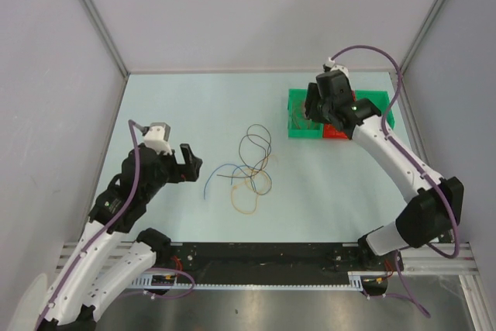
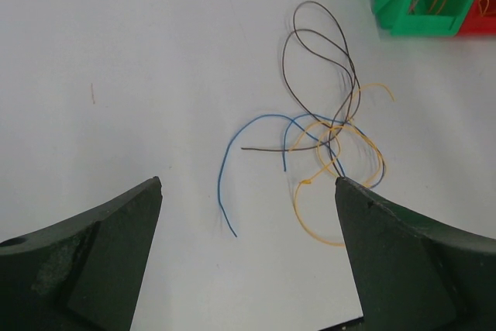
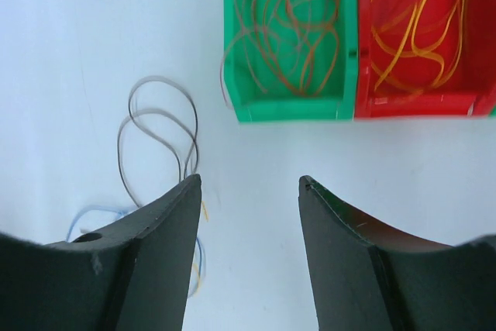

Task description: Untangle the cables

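The cables [image 1: 252, 168] lie tangled on the pale table near its middle. In the left wrist view they show as a dark brown loop [image 2: 318, 60], a blue wire [image 2: 229, 160] and a yellow-orange loop [image 2: 341, 191] crossing one another. My left gripper [image 1: 190, 164] stands open just left of the tangle, with nothing between its fingers [image 2: 248, 191]. My right gripper [image 1: 310, 108] hovers over the bins at the back right, open and empty [image 3: 249, 180]. The right wrist view catches the dark loop [image 3: 155, 129] and a bit of blue wire [image 3: 93, 211] beside its left finger.
A green bin [image 1: 298, 97] holding brownish-orange wires [image 3: 287, 29] sits at the back right, its front wall [image 3: 287, 110] facing the tangle. A red bin [image 1: 337, 131] with orange wires [image 3: 418, 21] adjoins it. Grey walls enclose the table on three sides.
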`<state>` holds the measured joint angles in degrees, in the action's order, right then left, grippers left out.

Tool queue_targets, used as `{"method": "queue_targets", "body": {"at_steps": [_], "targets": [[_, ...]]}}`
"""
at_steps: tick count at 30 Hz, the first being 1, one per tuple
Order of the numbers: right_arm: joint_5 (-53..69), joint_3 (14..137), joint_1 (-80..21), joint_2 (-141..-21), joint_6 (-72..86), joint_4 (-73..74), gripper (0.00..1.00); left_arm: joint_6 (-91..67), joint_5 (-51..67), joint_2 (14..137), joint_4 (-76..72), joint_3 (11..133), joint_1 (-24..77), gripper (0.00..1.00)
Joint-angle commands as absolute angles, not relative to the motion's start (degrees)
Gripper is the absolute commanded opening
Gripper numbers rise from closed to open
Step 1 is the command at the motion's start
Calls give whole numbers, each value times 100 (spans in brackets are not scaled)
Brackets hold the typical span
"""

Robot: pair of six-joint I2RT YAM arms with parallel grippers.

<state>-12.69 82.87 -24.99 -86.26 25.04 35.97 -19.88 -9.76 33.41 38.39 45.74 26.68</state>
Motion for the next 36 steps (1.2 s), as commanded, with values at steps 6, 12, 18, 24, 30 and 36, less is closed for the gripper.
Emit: {"method": "queue_targets", "body": {"at_steps": [6,12,18,24,30,36], "targets": [[-2388,6400,-3857,-7401,3698,3454,59,-2812,72,4350,3138,4175,3110,92],[-2909,5250,-4412,-7041,4359,3217,59,-3366,-641,5140,2646,4157,4551,90],[-2839,4518,-4359,-6776,4509,2567,58,-3638,-1107,6221,2102,4175,5527,86],[-2813,4026,-4289,-6689,4342,2119,57,-3648,-1406,7170,1680,4271,6011,80],[-2198,3525,-3868,-6434,4263,1556,56,-3542,-1494,7987,1389,4508,6196,68],[-1592,3200,-3463,-6398,4114,1126,54,-3445,-1687,8560,1222,4754,6310,64]]}}
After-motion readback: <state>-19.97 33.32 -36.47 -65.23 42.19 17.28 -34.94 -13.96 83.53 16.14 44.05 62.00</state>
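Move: The orange cable's lower loop, on its right side, lies about 20 cm to the right of the left hand, 4 cm back and 22 cm below; from that hand the blue cable lies some 5 cm ahead and 15 cm right, the black one about 12 ahead and 23 right. From the right hand, the same stretch of orange loop is roughly 21 cm back, 18 left and 23 down, the black cable 6 back and 20 left, the left green box 11 ahead and 2 left. The orange cable's loose loop is what the left hand comes down on: it sweeps about 19 cm right and 18 cm down, easing slightly back, tips and swings clockwise some 30 degrees in all, and narrows its wide-open fingers by about a third, with no grip seen. The empty right hand leaves the boxes back and down, roughly 14 and 17 cm, towards the tangle's right side, fingers staying half open. ##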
